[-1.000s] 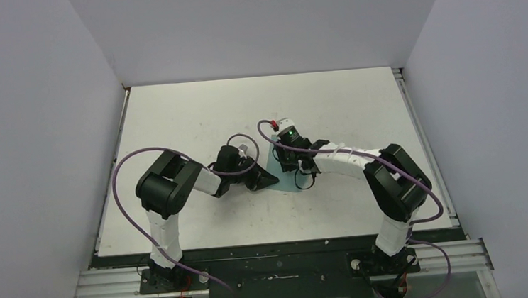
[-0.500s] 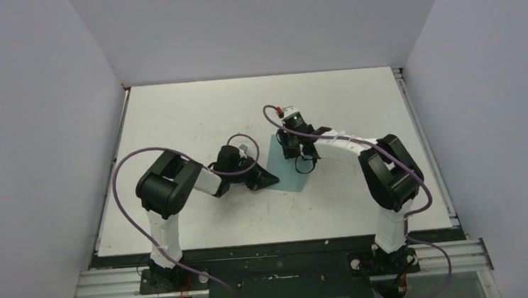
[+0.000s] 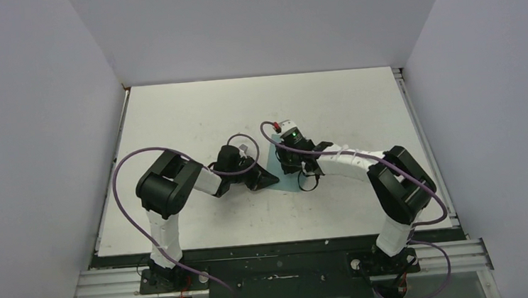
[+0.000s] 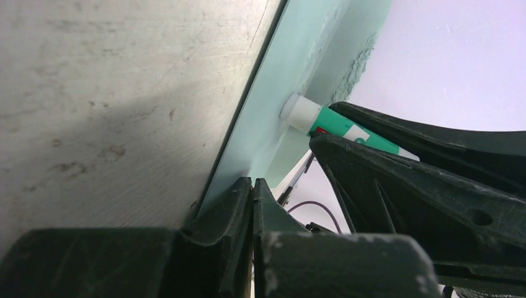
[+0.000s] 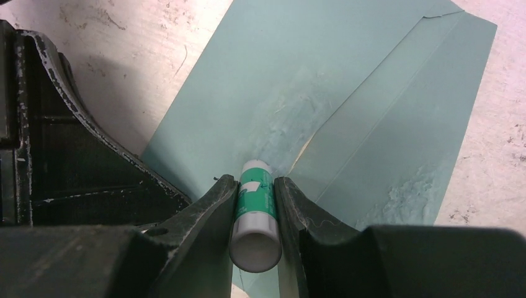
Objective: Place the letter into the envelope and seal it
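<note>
The teal envelope [image 3: 289, 182] lies flat on the table between the two arms, and its surface [image 5: 347, 93] shows pale smeared streaks. My right gripper [image 5: 255, 180] is shut on a white-and-green glue stick [image 5: 255, 202], whose far tip touches the envelope beside a fold line. From the left wrist view the stick's white tip [image 4: 296, 112] presses against the teal sheet [image 4: 279, 93]. My left gripper [image 4: 253, 183] is shut, its tips at the envelope's left edge [image 3: 269, 180]. The letter is out of view.
The white tabletop [image 3: 194, 112] is scuffed, with grey walls on three sides. The two wrists [image 3: 291, 150] sit close together over the envelope, with purple cables looping beside them.
The right gripper carried the stick toward the table's far side along the envelope, then came back toward me. The left arm has stayed put.
</note>
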Robot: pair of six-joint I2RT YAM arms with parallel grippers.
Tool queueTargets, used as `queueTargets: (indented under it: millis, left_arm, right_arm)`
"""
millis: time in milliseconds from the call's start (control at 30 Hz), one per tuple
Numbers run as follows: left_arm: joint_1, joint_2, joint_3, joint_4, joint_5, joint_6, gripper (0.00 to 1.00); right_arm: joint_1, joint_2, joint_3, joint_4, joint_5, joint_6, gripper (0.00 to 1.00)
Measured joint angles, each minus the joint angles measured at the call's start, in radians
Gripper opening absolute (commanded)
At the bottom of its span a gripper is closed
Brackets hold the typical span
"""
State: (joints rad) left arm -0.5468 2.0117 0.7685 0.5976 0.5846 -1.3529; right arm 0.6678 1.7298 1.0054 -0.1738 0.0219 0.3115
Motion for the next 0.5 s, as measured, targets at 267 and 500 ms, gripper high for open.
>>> queueTargets:
  millis: [267,500]
  left_arm:
    - [0.000,0.000,0.000,0.000,0.000,0.001,0.00]
    - [0.000,0.001,0.002,0.000,0.003,0.003,0.00]
  right_arm:
    - [-0.054,0.061,0.077,-0.014,-0.006,0.010,0.05]
    - [-0.087,0.108,0.138,-0.014,-0.001,-0.002,0.05]
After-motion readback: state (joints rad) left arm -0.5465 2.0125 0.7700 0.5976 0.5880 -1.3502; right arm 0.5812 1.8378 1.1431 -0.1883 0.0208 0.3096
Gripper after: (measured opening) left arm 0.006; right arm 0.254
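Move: The right hand holds the glue stick tip-down on the envelope. The envelope's middle lies about 4 cm ahead of this hand, 1 cm left and 3 cm below; its far edge is some 15 cm ahead and 1 cm right. The left fingertips are about 3 cm back, 5 cm left and 2 cm lower. From the left hand the envelope's middle is roughly 6 cm ahead, 5 cm right and 1 cm below. The glue stick's tip stays on the envelope as the right hand, still pinching it, rubs it about 5 cm forward towards the far edge, veering slightly right and easing to a stop, at almost the same height, with a small clockwise turn of some 5 degrees. The left hand stays still, its shut fingertips resting on the envelope's near left part and holding it down. ##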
